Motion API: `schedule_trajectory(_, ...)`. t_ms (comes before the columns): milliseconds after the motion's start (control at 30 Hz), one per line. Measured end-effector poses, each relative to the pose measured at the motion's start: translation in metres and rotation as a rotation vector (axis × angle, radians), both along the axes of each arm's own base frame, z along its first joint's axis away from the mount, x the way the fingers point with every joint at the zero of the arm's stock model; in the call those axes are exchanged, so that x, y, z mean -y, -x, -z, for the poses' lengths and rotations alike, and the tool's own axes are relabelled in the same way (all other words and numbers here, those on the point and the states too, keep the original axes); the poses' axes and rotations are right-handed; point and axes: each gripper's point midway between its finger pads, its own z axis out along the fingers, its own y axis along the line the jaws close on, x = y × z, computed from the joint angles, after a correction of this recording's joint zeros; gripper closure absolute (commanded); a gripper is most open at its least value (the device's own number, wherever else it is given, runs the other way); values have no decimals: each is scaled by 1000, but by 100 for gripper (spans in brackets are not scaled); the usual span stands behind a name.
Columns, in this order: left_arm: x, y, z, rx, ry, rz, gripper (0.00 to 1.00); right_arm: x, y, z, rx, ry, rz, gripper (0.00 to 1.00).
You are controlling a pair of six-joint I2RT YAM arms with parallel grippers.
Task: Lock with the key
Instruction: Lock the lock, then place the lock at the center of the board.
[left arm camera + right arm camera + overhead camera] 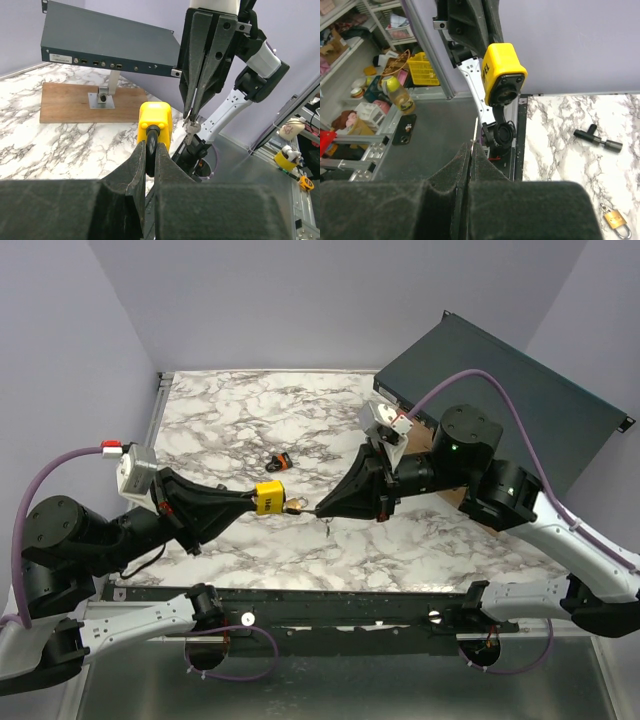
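A yellow padlock (268, 497) hangs in the air over the table's front middle. My left gripper (150, 150) is shut on its black shackle (151, 142), with the yellow body (155, 117) pointing away from the wrist. My right gripper (318, 508) faces it from the right and is shut on a silver key (192, 129). In the right wrist view the key's blade (476, 131) shows edge-on, sticking out past the right gripper (471, 147). The blade's tip sits below and left of the padlock's keyhole face (506, 92), a little apart from it.
A black tool (597, 138) and a small brass padlock (616, 220) lie on the marble table (240, 410). A dark flat equipment box (500, 390) on a wooden stand (75, 102) fills the back right. The metal frame rail (330, 600) runs along the front edge.
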Motion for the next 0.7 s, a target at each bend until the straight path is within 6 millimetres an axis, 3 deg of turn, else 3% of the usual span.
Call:
schedule_trajectory(267, 4, -16, 5, -8, -29, -66, 100, 6, -29, 13, -14, 30, 205, 99)
schedule_trajectory(433, 27, -37, 17, -30, -112, -108, 100, 12, -51, 31, -44, 72, 345, 99)
schedule_trajectory(533, 44, -54, 30, -54, -174, -133, 100, 16, -64, 49, -72, 111, 408, 99)
schedule_trajectory(700, 52, -84, 52, -116, -226, -185, 100, 26, -97, 86, -138, 188, 523, 99)
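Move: The left hand already holds the yellow lock by its black shackle; the key lies about 7 cm to its right, level fore and aft and about 1 cm below. From the right hand, which grips the key, the lock is some 7 cm left, 2 cm ahead and 2 cm up. On the table roughly 30 cm below, the brass padlock lies about 15 cm ahead and 5 cm left of the right hand, the orange lock 10 cm beyond the padlock and 4 cm farther left. Both hands carry lock and key some 9 cm forward, sinking, sideways gap narrowing, the right turning 30 degrees clockwise. ##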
